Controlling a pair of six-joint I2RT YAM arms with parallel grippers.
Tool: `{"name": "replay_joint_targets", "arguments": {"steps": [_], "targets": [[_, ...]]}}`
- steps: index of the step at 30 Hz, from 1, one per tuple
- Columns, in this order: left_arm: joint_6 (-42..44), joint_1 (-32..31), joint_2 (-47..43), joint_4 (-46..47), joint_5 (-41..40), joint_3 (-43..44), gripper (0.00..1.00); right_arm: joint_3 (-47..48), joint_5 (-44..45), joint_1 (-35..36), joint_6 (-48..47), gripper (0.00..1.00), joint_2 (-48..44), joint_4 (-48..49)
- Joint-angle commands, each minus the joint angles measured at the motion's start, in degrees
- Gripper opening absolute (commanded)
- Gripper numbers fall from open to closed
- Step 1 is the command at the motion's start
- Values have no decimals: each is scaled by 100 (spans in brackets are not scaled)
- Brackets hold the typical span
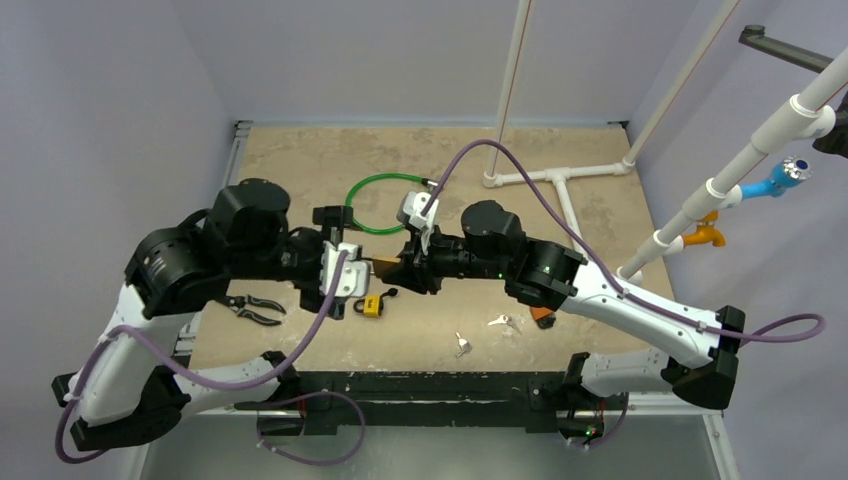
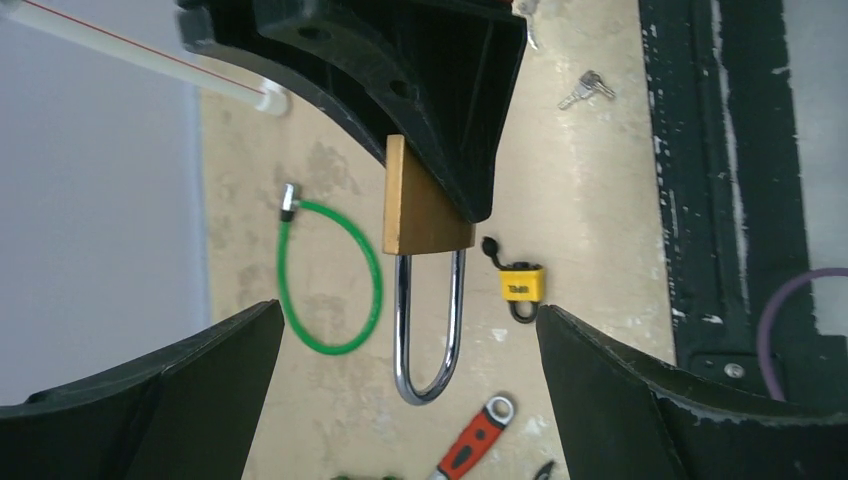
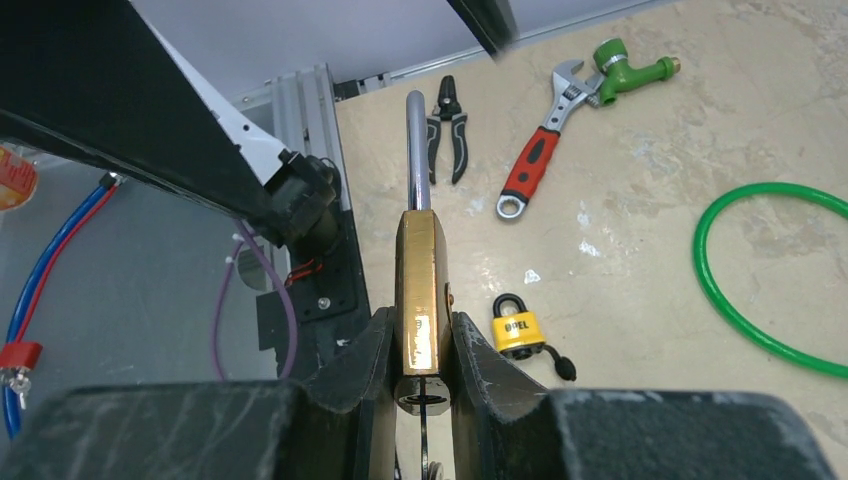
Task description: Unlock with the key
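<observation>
A brass padlock (image 1: 385, 267) with a long chrome shackle (image 2: 403, 330) hangs in the air between the two arms. My right gripper (image 3: 422, 330) is shut on its brass body (image 3: 420, 280). A thin key (image 3: 424, 452) sticks out of the keyhole at the body's end, between the right fingers. In the left wrist view both shackle legs reach the body (image 2: 420, 215). My left gripper (image 2: 408, 308) is open wide. Its fingers (image 2: 200, 380) stand on either side of the shackle without touching it.
On the table lie a small yellow padlock (image 1: 372, 305), a green cable loop (image 1: 385, 205), loose keys (image 1: 462, 343), black pliers (image 1: 255, 308), a red-handled wrench (image 3: 535, 160) and a green hose nozzle (image 3: 630, 65). A white pipe frame (image 1: 560, 180) stands at the back right.
</observation>
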Motion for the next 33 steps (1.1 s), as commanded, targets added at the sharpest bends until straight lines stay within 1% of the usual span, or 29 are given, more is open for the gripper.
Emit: {"name": "replay_joint_targets", "arguments": {"steps": [1,3,5,8,9,14,17,20,22,23,26,29,30,31,33], "targets": [[-248,321,219,-573,941,84,99,557,-219,79,-294,0,-168,339],[-322,369,283,-577,1101,-16,98,585,-224,90,-315,0,-171,340],[-350,400,339,-566,1183,-123,94,620,-224,106,-345,0,-179,331],[-426,515,340,-360,1339,-287,85,635,-212,127,-371,0,-218,345],[-490,526,352,-299,1426,-313,83,637,-207,132,-378,0,-227,360],[-733,538,599,-282,1856,-163,62,547,-113,145,-380,0,-376,560],[-911,535,762,-233,2033,-83,55,431,-101,164,-305,0,-498,821],[-993,534,915,-217,2103,4,46,427,-104,224,-290,0,-511,887],[-982,534,1014,-266,2105,68,35,424,-92,254,-292,0,-516,896],[-988,537,1060,-284,2106,105,32,426,-92,266,-294,0,-515,905],[-1071,532,1134,-206,2156,169,29,471,-149,310,-312,0,-443,869],[-1108,534,1185,-117,2140,216,10,506,-213,349,-305,0,-371,893],[-1102,529,1208,-143,2115,244,5,527,-223,354,-303,0,-357,887],[-1073,535,1206,-169,2092,254,3,536,-240,360,-299,0,-348,881],[-1027,536,1171,-194,2069,233,0,542,-211,361,-293,12,-389,853]]}}
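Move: The brass padlock, held by the right hand with its shackle to the left, has its body about 5 cm right of the open left hand, 1 cm ahead and 7 cm lower. The body sits at the right fingertips, some 2 cm left of that hand point and level with it. From the left hand, the yellow padlock lies about 4 cm ahead and 1 cm right, the green hose roughly 26 cm ahead and 4 cm right, both some 36 cm down. Left hand drops and moves right, tipping some 30 degrees, and pinches the brass padlock, which the right raises 3 cm. ##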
